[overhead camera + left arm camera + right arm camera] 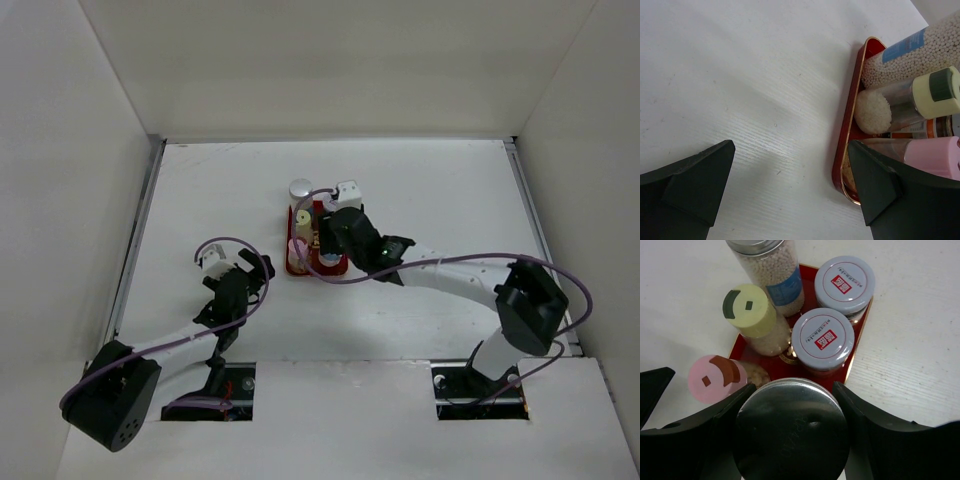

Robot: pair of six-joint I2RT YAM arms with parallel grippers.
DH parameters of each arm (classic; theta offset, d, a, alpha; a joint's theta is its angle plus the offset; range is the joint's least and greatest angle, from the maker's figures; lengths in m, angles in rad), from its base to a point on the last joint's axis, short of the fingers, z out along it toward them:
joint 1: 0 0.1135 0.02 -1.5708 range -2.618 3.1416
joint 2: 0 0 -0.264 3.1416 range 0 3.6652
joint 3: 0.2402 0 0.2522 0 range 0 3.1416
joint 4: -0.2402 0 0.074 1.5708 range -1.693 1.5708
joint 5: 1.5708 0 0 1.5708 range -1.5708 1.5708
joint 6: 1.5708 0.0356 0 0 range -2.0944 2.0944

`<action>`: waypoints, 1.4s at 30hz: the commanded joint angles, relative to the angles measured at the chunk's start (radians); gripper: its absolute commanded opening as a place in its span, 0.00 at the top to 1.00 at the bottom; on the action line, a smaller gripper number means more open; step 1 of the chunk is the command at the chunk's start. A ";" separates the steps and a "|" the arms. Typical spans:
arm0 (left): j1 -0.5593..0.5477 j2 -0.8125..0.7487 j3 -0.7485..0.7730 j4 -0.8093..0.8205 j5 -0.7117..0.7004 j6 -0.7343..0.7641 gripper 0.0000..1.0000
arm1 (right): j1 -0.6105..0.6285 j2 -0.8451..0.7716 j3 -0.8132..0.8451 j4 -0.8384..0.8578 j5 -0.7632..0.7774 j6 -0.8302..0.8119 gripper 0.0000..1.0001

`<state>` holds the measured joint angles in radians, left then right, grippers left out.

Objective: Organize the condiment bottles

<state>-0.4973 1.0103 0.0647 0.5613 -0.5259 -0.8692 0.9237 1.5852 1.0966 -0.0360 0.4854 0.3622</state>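
The condiment bottles stand packed in a red tray [742, 347] at the middle of the table [292, 265]. My right gripper [792, 432] is shut on a silver-capped bottle [790, 440] at the tray's near end, one finger on each side of its cap. Beyond it stand a pink-capped bottle [715, 377], a yellow-green-capped bottle [747, 310], two white-lidded jars [822, 337] [845, 282] and a tall bottle of white beads [775, 275]. My left gripper [790, 150] hangs open over bare table, just left of the tray [845, 135], with nothing between its fingers.
White walls close in the table on the left, far and right sides. The right arm [450, 270] stretches from its base at the near right across to the tray. The left arm [170, 340] reaches in from the near left.
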 commanded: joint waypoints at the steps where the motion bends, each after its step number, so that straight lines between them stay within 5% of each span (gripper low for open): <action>1: 0.012 -0.003 0.011 0.048 0.015 -0.010 0.00 | 0.008 0.041 0.101 0.114 0.013 -0.009 0.49; 15: 0.012 0.005 0.014 0.052 0.038 -0.013 0.00 | 0.030 0.096 0.114 0.032 0.087 -0.015 0.21; 24: 0.024 -0.021 0.024 0.012 0.052 -0.010 0.00 | 0.039 -0.141 0.019 0.034 0.148 -0.031 0.00; 32: 0.041 -0.010 0.030 -0.012 0.041 -0.007 0.00 | -0.056 -0.459 -0.279 0.099 0.240 0.046 0.00; 42: 0.102 0.068 0.178 -0.219 0.106 0.027 0.00 | -0.184 -0.515 -0.495 0.240 0.259 0.135 0.00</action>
<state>-0.4126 1.0683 0.1722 0.4145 -0.4423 -0.8608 0.7597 1.0866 0.6231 0.0765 0.7136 0.4465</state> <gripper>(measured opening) 0.997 0.998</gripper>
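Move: The right hand holds the silver-lidded bottle above its free place, the tray's near right corner, about 1 cm ahead and 1 cm left, its floor some 12 cm below. The pink-lidded bottle stands about 8 cm left and level with the hand, the yellow-lidded bottle 7 cm ahead and 7 cm left, and the near jar 6 cm straight ahead. From the left hand the free corner lies roughly 4 cm ahead and 18 cm right. Downward first: the right hand lowers the held silver-lidded bottle about 3 cm, with a slight drift forward and left, into the tray's near right corner, and spreads its fingers wide to let go. It then climbs clear and swings right over the open table, ending some 17 cm right of its start and sinking again, turning clockwise as its fingers tip up a little. ##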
